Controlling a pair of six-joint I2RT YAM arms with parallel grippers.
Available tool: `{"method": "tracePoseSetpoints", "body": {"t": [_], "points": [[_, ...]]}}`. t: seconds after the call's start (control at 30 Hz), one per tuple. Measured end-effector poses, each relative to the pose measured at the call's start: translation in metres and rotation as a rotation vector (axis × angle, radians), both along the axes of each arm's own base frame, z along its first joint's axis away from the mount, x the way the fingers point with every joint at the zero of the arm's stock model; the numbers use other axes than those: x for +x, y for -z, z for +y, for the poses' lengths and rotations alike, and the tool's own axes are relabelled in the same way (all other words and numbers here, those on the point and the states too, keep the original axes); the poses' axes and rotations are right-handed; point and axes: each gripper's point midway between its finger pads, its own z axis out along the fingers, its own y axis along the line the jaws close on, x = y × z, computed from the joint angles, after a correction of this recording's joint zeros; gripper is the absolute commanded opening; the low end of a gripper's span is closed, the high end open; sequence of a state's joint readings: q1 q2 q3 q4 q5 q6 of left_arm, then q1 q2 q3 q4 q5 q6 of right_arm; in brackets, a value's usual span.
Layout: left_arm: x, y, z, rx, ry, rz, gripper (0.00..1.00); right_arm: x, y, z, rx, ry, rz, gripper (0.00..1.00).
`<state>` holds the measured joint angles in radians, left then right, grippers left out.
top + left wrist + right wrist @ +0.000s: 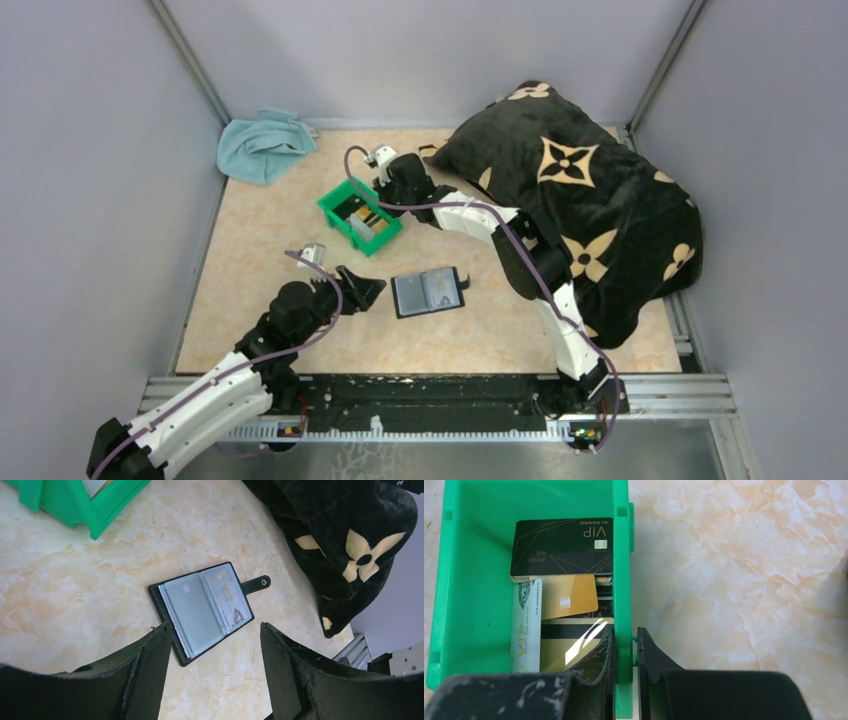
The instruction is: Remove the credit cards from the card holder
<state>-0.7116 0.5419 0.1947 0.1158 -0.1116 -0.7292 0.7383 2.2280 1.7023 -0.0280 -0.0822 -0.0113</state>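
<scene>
The card holder (428, 292) (200, 612) lies open on the marble table, its strap pointing right. A pale credit card (227, 600) shows in its right panel. My left gripper (356, 290) (216, 630) hovers open just left of the holder, touching nothing. The green bin (335, 205) holds several credit cards: a dark one (561, 547), a gold one (569, 597) and a pale one (525, 625). My right gripper (386, 200) (625, 635) is shut on the bin's right wall (622, 580), one finger inside and one outside.
A large black pillow with tan flower marks (580, 190) fills the back right and lies beside my right arm. A teal cloth (260, 145) is crumpled in the back left corner. Grey walls close in the table on three sides.
</scene>
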Motion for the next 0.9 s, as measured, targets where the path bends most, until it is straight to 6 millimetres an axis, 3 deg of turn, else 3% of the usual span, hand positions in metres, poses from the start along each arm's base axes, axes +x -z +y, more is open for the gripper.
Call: {"method": "tracePoseSetpoints", "body": {"t": [0.2,0.33,0.5,0.63,0.77,0.9], "points": [[0.000,0.003,-0.001,0.000,0.000,0.002,0.71,-0.012,0.000,-0.015,-0.056,0.068,-0.004,0.00],[0.001,0.009,-0.002,0.006,0.001,0.014,0.71,-0.034,0.000,-0.030,-0.129,0.139,-0.007,0.00],[0.002,0.012,-0.004,0.007,0.005,0.023,0.71,-0.067,0.001,-0.034,-0.185,0.203,0.011,0.01],[0.003,0.010,-0.005,-0.002,0.004,0.015,0.71,-0.093,0.000,-0.031,-0.215,0.223,0.025,0.16],[0.004,0.005,-0.003,-0.012,-0.009,-0.001,0.71,-0.117,-0.004,-0.036,-0.231,0.219,0.040,0.40],[0.006,-0.010,0.007,-0.040,-0.053,-0.047,0.71,-0.130,-0.031,-0.050,-0.200,0.216,0.031,0.45]]}}
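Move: My right fingers already straddle the green bin's right wall near its near end, so the bin's middle lies roughly 6 cm left, 2 cm back and 3 cm down; the silver card in it is about 5 cm left and 4 cm back. The open card holder, which the bin goes towards, lies some 19 cm back, 9 cm right and 6 cm lower. From my idle left hand the holder is about 5 cm ahead, 12 cm right and 11 cm below. Keeping my pinch on the bin wall, I drag the green bin back across the table by about 12 cm, veering some 3 cm right early on, towards the card holder, while my right hand turns some 12 degrees clockwise. Then I open the fingers, let go of the wall and lift about 3 cm, still drifting a little back and right. ##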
